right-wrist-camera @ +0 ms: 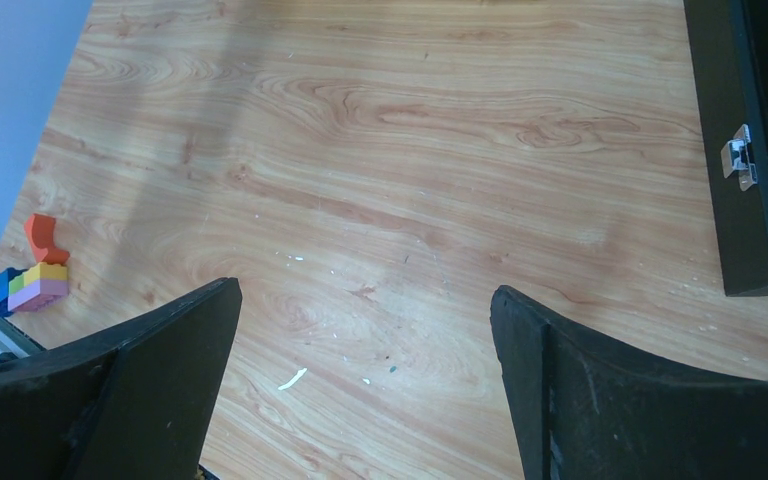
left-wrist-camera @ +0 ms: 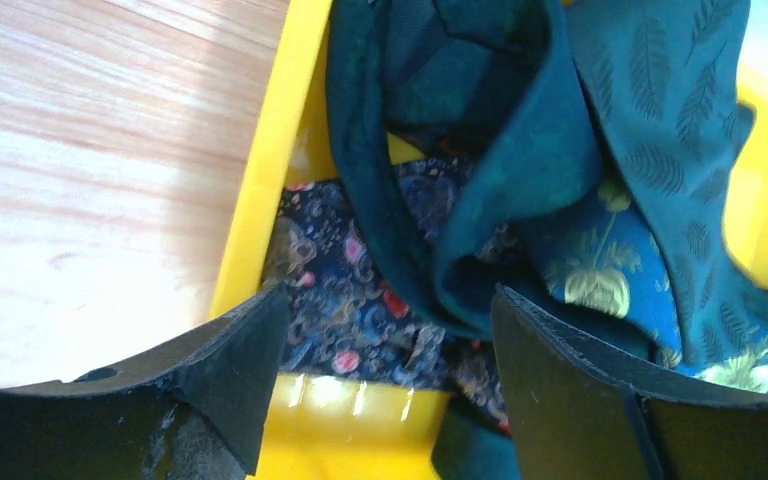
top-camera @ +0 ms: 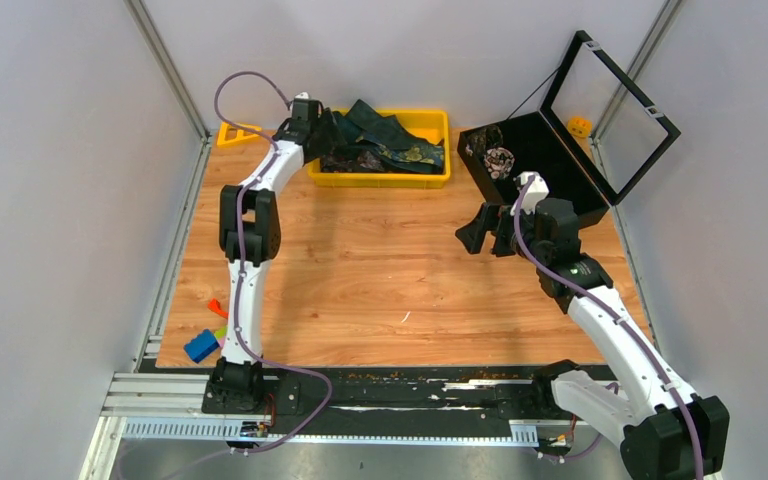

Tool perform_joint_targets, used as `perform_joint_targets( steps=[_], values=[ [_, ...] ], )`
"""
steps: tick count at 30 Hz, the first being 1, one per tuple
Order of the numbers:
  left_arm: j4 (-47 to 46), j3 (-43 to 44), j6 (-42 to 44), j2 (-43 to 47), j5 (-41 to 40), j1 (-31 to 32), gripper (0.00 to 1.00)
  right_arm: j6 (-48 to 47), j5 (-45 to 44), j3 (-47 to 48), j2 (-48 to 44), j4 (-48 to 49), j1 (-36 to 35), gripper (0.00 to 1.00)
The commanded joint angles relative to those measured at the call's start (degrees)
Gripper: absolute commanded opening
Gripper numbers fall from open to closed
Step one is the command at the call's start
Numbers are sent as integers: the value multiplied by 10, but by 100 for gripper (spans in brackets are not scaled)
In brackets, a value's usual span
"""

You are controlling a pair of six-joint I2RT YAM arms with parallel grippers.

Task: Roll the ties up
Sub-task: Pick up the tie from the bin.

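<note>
Several ties (top-camera: 385, 140) lie heaped in the yellow tray (top-camera: 430, 178) at the back. In the left wrist view a dark teal-green tie (left-wrist-camera: 520, 170) lies folded over a dark floral tie (left-wrist-camera: 360, 300) and a blue one with gold flowers (left-wrist-camera: 600, 270). My left gripper (left-wrist-camera: 390, 330) is open over the tray's left end (top-camera: 322, 135), its fingers astride the tie heap, holding nothing. My right gripper (top-camera: 487, 232) is open and empty above bare wood (right-wrist-camera: 360, 300), left of the black case (top-camera: 535, 160). A rolled patterned tie (top-camera: 500, 160) sits in the case.
The black case's clear lid (top-camera: 610, 105) stands open at the back right; its wall and latch (right-wrist-camera: 740, 160) show in the right wrist view. Toy blocks (top-camera: 205, 340) lie at the front left, also in the right wrist view (right-wrist-camera: 30, 280). Grey walls close both sides.
</note>
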State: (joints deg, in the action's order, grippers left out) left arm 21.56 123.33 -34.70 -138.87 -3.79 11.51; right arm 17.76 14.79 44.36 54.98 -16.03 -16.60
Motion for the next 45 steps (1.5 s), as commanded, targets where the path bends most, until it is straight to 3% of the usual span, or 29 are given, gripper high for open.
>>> perform_joint_targets(
  steps=[1,8,12,16,18,21,22,37,45],
  values=[
    [-82,58,-33,-26,49,-15,81,-1,22,12,0,19,0,98],
    [-135,86,-61,-83,90,-26,74,1,29,9,3,21,1,97],
    [-152,97,-78,-107,93,-28,62,1,31,10,3,21,0,97],
    [-180,98,-108,-127,109,-28,55,-1,32,10,4,20,0,97],
    [-187,107,-123,-137,122,-28,37,-1,29,11,4,16,0,97],
    [-185,104,-143,-131,136,-28,3,-2,21,10,0,15,0,97],
    [-183,97,-146,-123,137,-28,0,-2,19,9,0,16,0,97],
    [-193,-176,-166,180,147,-25,0,-3,10,8,10,14,0,97],
    [-183,-267,-150,301,142,-10,0,-4,6,7,14,13,0,97]
  ],
)
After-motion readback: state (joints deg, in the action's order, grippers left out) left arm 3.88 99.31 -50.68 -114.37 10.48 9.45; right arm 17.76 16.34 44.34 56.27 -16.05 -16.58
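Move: The plain dark-green tie I want lies about 6 cm ahead of my left hand, 4 cm to its right and 5 cm below. The navy flowered tie is almost under that hand, 4 cm right and 7 cm down; the leaf-patterned green tie is about 7 cm ahead, 13 cm right and 4 cm down. From my right hand the dark-green tie is roughly 38 cm ahead, 28 cm left and 15 cm below. I push my left hand about 5 cm forward into the yellow bin and, drifting a little right, dip some 4 cm as the fingers close from wide on the dark-green tie, pinching a fold. Then I draw back roughly 10 cm and lift fast, about 18 cm, the hand rolling some 25 degrees left side down and its fingers tipping up. ##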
